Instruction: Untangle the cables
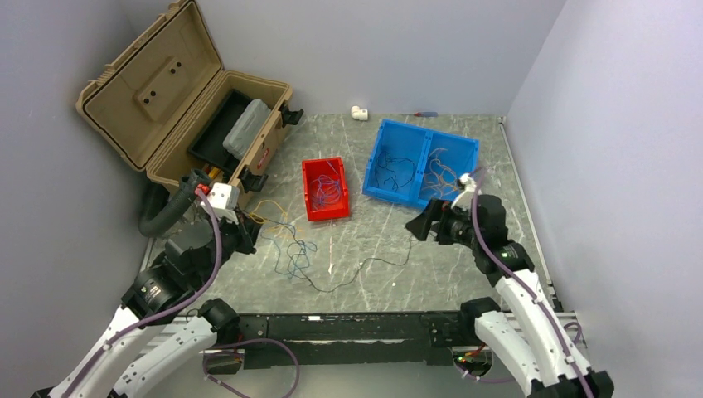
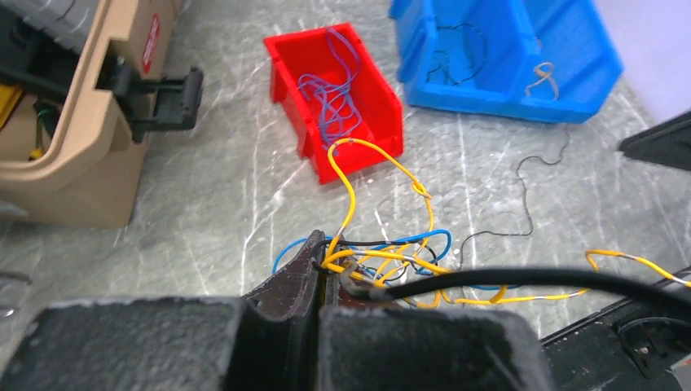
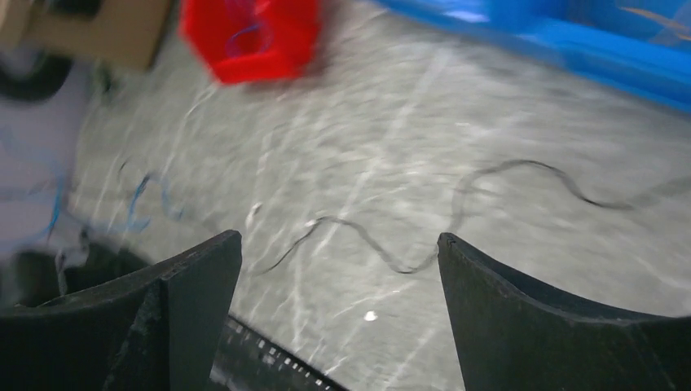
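A tangle of yellow, blue and black cables point(image 1: 290, 249) lies on the grey table left of centre. My left gripper point(image 1: 243, 230) is at the tangle's left end. In the left wrist view it point(image 2: 327, 254) is shut on the cables point(image 2: 383, 261), with yellow and black strands pinched at its tips. One thin black cable point(image 1: 369, 267) trails right from the tangle across the table. My right gripper point(image 1: 421, 224) hovers above that cable's right end, open and holding nothing. In the right wrist view it point(image 3: 340, 240) has the black cable point(image 3: 489, 173) lying on the table beyond its fingers.
A red bin point(image 1: 313, 209) holds blue and purple cables. A two-part blue bin point(image 1: 424, 131) holds black and pale tan cables. An open tan toolbox point(image 1: 157, 91) stands at the back left. A white fitting point(image 1: 359, 112) lies by the back wall.
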Robot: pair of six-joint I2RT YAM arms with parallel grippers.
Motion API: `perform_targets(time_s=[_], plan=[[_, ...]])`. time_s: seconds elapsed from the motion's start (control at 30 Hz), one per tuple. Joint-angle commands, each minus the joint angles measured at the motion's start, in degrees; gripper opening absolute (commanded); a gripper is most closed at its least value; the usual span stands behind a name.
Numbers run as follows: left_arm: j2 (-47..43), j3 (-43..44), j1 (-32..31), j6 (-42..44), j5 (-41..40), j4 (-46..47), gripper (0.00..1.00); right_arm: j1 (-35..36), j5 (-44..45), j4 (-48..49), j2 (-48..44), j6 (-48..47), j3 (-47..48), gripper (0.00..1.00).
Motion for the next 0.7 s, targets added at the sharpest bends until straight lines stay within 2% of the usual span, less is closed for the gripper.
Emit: perform_targets(time_s=[0.0, 0.07, 0.2, 0.33, 0.53, 0.67], plan=[[0.1, 3.8, 0.2, 3.8, 5.9, 4.3, 0.0, 10.6, -12.2, 13.7, 1.9, -5.5, -0.5, 0.92], [0.1, 4.7, 0.1, 3.9, 5.9, 4.0, 0.0, 18.9, -11.4, 17.9, 3.3, -6.3, -0.4, 0.91], [0.5, 6.8, 0.1, 4.1, 6.5, 3.6, 0.0, 29.7, -11.9, 24.8, 9.0, -9.7, -0.4, 0.9], [1.4, 9.4, 0.1, 4.4, 7.1, 3.3, 0.0, 39.2, -5.4, 27.5, 15.7, -16.0, 0.1, 0.9], [2.1, 12.4, 0.1, 4.7, 8.4, 3.6, 0.0, 44.3, 0.5, 38.8, 25.2, -16.4, -0.7, 0.89], [2.5, 13.9, 0.2, 5.1, 8.9, 3.2, 0.0, 45.9, 0.7, 43.5, 32.1, -16.8, 1.0, 0.9]])
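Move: The right hand, open and empty, has the near bend of the black cable about 25 cm to its left and 8 cm back, some 15 cm below. The blue cable tangle lies roughly 32 cm left and level with it; the red bin is 24 cm left and 17 cm ahead. From the left hand, which holds the yellow and blue cables, that bend is about 14 cm right, 5 cm back and 25 cm below. Leftward in a fast sweep, about 20 cm and drawing back some 8, the right hand goes towards the black cable's near bend beside the tangle, rising slightly before sinking about 5 cm, and turns some 50 degrees counter-clockwise with its fingers kept wide open. The left hand keeps its pinch on the cables and lifts them about 8 cm. ##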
